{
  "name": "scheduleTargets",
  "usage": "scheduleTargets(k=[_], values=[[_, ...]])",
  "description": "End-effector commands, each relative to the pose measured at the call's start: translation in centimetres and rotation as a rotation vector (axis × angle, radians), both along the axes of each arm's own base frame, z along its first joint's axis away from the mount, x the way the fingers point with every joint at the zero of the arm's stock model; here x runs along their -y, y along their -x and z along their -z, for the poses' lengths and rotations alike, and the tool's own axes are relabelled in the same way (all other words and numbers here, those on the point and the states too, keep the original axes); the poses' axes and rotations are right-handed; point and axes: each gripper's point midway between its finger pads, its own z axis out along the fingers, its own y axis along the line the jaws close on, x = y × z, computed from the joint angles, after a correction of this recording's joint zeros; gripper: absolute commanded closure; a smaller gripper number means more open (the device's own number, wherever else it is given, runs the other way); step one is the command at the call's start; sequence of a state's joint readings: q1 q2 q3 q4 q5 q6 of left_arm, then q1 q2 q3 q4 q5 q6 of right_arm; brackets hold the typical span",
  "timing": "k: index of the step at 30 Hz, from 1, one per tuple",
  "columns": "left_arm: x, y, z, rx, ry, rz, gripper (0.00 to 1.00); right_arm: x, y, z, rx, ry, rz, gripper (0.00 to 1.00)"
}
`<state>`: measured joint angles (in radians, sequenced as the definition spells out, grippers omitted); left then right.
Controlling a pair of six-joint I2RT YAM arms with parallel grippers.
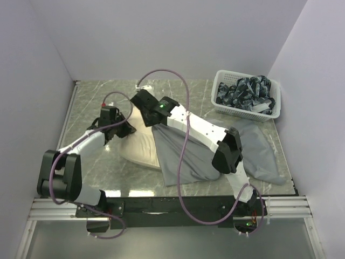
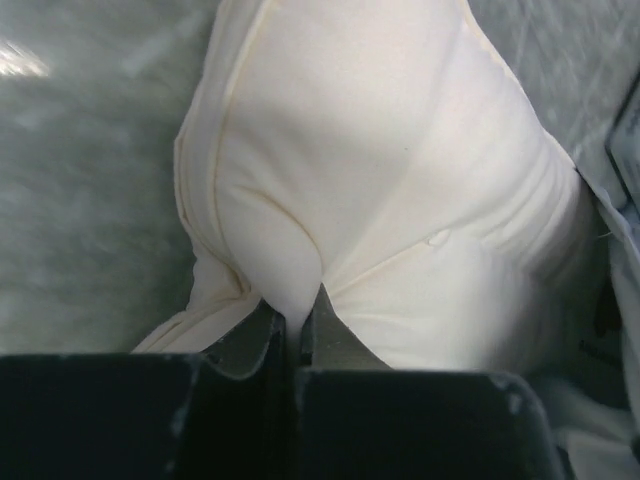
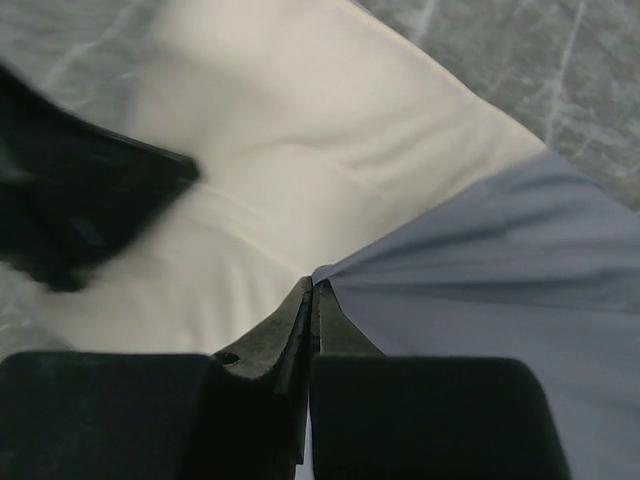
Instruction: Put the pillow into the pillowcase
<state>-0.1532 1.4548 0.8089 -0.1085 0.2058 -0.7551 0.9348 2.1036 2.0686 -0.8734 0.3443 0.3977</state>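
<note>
The cream pillow (image 1: 137,147) lies on the table left of centre, its right part inside the grey pillowcase (image 1: 186,156). My left gripper (image 1: 125,130) is at the pillow's left end. In the left wrist view it (image 2: 295,312) is shut on a pinched fold of the pillow (image 2: 380,150). My right gripper (image 1: 151,116) is above the pillowcase's open edge. In the right wrist view it (image 3: 312,286) is shut on the edge of the pillowcase (image 3: 500,270), with the pillow (image 3: 300,150) just beyond and the left gripper a dark blur at the left.
A white basket (image 1: 272,110) holding dark patterned cloths stands at the back right. The pillowcase's loose end (image 1: 259,151) spreads toward the right edge of the marble table (image 1: 97,172). White walls close in on three sides.
</note>
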Motion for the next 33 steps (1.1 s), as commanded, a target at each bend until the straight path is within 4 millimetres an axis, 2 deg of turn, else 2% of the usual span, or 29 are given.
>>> scheduleTargets(k=[1,2,3,4,5,7,8,9,11,12,14,15,16,17,18,19,20,21,23,24,25,27,28,29,30,31,32,33], values=[[5.9,2.7,-4.3,0.075,0.154,0.146,0.99,-5.8,3.7,-6.0,0.04,-0.141,-0.149,1.0],[6.2,2.8,-5.1,0.086,0.174,0.141,0.99,-6.4,4.1,-7.0,0.052,-0.158,-0.158,1.0],[6.4,3.1,-6.6,0.124,0.192,0.144,0.99,-6.4,4.1,-7.2,0.059,-0.162,-0.152,1.0],[6.3,3.5,-7.2,0.126,0.201,0.144,0.99,-6.3,4.1,-7.5,0.064,-0.169,-0.154,1.0],[6.0,3.6,-8.1,0.14,0.198,0.13,0.99,-5.8,4.0,-8.0,0.076,-0.175,-0.148,1.0],[4.8,3.1,-11.4,0.218,0.168,0.067,0.99,-5.0,3.7,-9.0,0.09,-0.181,-0.13,1.0],[4.2,3.5,-12.0,0.206,0.164,0.037,0.99,-4.6,3.7,-10.5,0.107,-0.202,-0.128,1.0],[3.1,3.4,-13.6,0.242,0.163,-0.013,0.99,-4.5,3.9,-11.4,0.116,-0.219,-0.13,1.0],[2.1,3.5,-16.4,0.283,0.198,-0.072,0.99,-3.9,4.3,-14.5,0.153,-0.273,-0.137,1.0],[1.2,3.9,-19.1,0.355,0.214,-0.101,0.99,-3.8,4.6,-15.6,0.163,-0.296,-0.143,1.0],[-1.0,4.3,-24.4,0.484,0.205,-0.184,0.99,-2.7,5.2,-19.1,0.21,-0.36,-0.143,1.0],[-2.5,4.5,-25.7,0.499,0.185,-0.224,0.99,-2.5,5.4,-20.3,0.222,-0.388,-0.149,1.0],[-3.2,5.0,-30.3,0.591,0.189,-0.233,0.99,-2.4,6.1,-21.5,0.225,-0.423,-0.176,1.0],[-3.7,5.2,-32.2,0.627,0.158,-0.234,0.99,-2.1,6.7,-24.1,0.255,-0.494,-0.196,1.0],[-4.0,6.2,-36.0,0.691,0.156,-0.233,0.99,-2.2,7.4,-25.6,0.264,-0.54,-0.224,1.0],[-4.0,6.6,-37.6,0.725,0.141,-0.219,0.99,-2.2,8.8,-27.8,0.267,-0.614,-0.28,1.0],[-4.1,6.4,-38.7,0.737,0.131,-0.217,0.99,-2.5,9.2,-29.8,0.295,-0.681,-0.304,1.0],[-4.4,7.5,-41.6,0.797,0.135,-0.217,0.99,-2.5,9.7,-31.2,0.304,-0.728,-0.317,1.0],[-3.7,7.7,-42.9,0.828,0.113,-0.154,0.99,-2.0,11.0,-34.8,0.349,-0.835,-0.367,1.0],[-3.4,8.2,-44.2,0.848,0.108,-0.129,0.99,-1.7,11.4,-35.9,0.362,-0.869,-0.374,1.0],[-2.9,8.0,-44.1,0.847,0.09,-0.085,0.99,-1.0,12.0,-37.6,0.397,-0.919,-0.386,1.0],[-0.2,6.8,-42.0,0.78,0.11,0.056,0.99,0.2,12.0,-38.6,0.437,-0.944,-0.365,1.0],[0.8,5.7,-40.1,0.727,0.097,0.091,0.99,1.2,11.6,-38.2,0.455,-0.947,-0.339,1.0],[2.8,5.8,-39.0,0.707,0.093,0.138,0.99,1.7,11.2,-37.4,0.454,-0.943,-0.322,1.0],[4.2,5.3,-36.4,0.656,0.072,0.165,0.99,3.2,11.4,-37.4,0.437,-0.981,-0.299,1.0],[5.6,4.7,-34.9,0.629,0.066,0.19,0.99,3.1,9.1,-32.9,0.382,-0.943,-0.257,1.0],[7.9,5.0,-31.9,0.572,0.057,0.232,0.99,3.1,9.1,-30.8,0.325,-0.953,-0.276,1.0],[9.0,4.9,-30.0,0.535,0.052,0.246,0.99,4.2,9.4,-29.7,0.282,-0.993,-0.25,1.0]])
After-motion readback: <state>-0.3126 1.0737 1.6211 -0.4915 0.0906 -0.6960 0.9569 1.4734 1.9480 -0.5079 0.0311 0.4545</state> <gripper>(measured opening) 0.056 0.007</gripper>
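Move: The left hand has the pillow's outer left edge pinched; the pillowcase's mouth lies about 12 cm to its right, 8 cm back and some 5 cm lower, and the bare part of the pillow is centred about 6 cm right and 5 cm back, roughly 4 cm down. The right hand already grips the far corner of that mouth, whose middle is about 11 cm back, 2 cm right and 10 cm below; the bare pillow is centred 6 cm back, 5 cm left, 10 cm down, and the pillowcase's body some 20 cm right, 10 cm back and 15 cm down. After a short draw inward, the left hand drifting back and right and the right hand back and left, both heave fast upwards with fingers kept shut: the left, on the pillow's edge, rises some 45 cm and tips its fingers up by about 50 degrees, easing down and to the right at the very end. The right hand keeps its pinch on the pillowcase's rim and climbs over 30 cm while drawing back about 10 cm, rolling left side up by nearly 50 degrees and tipping up somewhat, then sinks a little and slips rightwards. ##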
